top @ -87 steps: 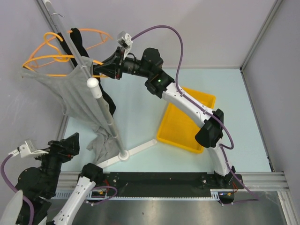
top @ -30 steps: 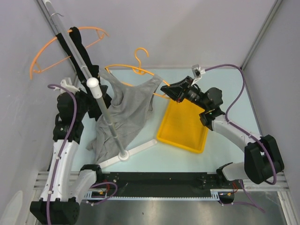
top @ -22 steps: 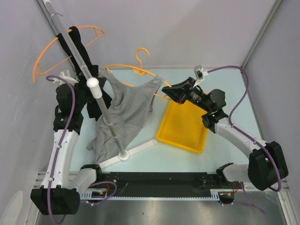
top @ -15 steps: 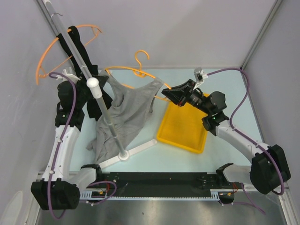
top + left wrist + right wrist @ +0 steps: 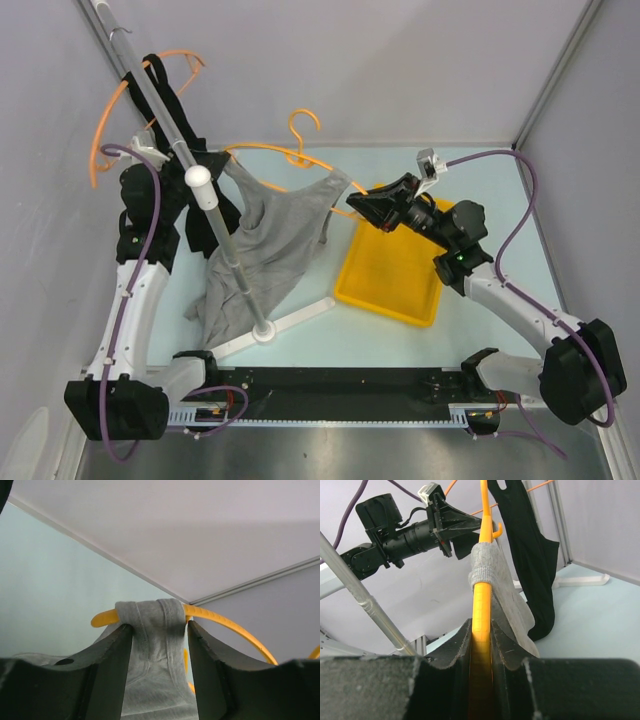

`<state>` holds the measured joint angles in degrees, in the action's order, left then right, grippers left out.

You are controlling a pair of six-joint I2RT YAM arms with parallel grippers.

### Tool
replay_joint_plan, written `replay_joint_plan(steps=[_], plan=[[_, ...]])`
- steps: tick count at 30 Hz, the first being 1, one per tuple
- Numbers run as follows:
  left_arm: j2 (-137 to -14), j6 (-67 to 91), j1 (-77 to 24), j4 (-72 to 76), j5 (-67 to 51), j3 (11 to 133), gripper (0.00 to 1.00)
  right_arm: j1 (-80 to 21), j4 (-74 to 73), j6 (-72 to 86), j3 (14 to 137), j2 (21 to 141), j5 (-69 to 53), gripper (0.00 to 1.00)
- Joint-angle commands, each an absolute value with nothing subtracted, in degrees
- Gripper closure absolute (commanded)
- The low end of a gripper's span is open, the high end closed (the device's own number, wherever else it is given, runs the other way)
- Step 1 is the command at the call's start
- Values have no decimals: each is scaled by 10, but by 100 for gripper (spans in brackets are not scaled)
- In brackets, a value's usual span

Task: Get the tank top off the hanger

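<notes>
The grey tank top (image 5: 268, 240) hangs from an orange hanger (image 5: 292, 151) beside the rack pole. My right gripper (image 5: 353, 203) is shut on the hanger's right end; in the right wrist view the orange bar (image 5: 481, 625) sits clamped between the fingers, with a grey strap (image 5: 483, 562) wrapped over it further along. My left gripper (image 5: 218, 163) is at the hanger's left end. In the left wrist view its fingers (image 5: 117, 650) stand on both sides of the other grey strap (image 5: 152, 617), touching its edges where it loops over the hanger (image 5: 225, 625).
A metal rack pole (image 5: 215, 225) slants across the left, its white base (image 5: 290, 322) on the table. A black garment (image 5: 168, 90) hangs on another orange hanger (image 5: 115, 100) on the rack. A yellow tray (image 5: 390, 270) lies under my right arm. Walls stand close on three sides.
My left gripper has narrowed from wide open onto the tank top's strap. The right arm has drawn the hanger far to the right. The black garment's hanger has swung on the rack.
</notes>
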<state>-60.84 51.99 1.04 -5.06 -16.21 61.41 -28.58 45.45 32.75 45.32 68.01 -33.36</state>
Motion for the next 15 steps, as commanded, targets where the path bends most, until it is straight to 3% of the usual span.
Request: replay_joint_plan(steps=[1, 4, 6, 15], plan=[[-614, 508, 4, -43, -149, 641, 49, -300, 495, 313, 465, 658, -314, 100], [-613, 497, 4, -46, -140, 644, 64, -304, 489, 306, 466, 650, -309, 100], [-608, 491, 5, -48, -137, 645, 82, -305, 476, 299, 468, 643, -297, 100], [-579, 460, 5, -73, -87, 644, 99, -294, 416, 265, 449, 584, -264, 100]])
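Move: The tank top's left strap, on the hanger's free end, sits right before the left hand's open fingers, about 2 cm ahead and 1 cm below, centred sideways. The hanger's hook is roughly 13 cm to that hand's right and 3 cm ahead; the other strap is some 20 cm right and 5 cm back. From the right hand, which holds the hanger's other end, the left strap lies about 24 cm left and 10 cm ahead. Nearly still, the left fingers close, pinching the strap; the right draws its hanger some 2 cm up, right, back. ##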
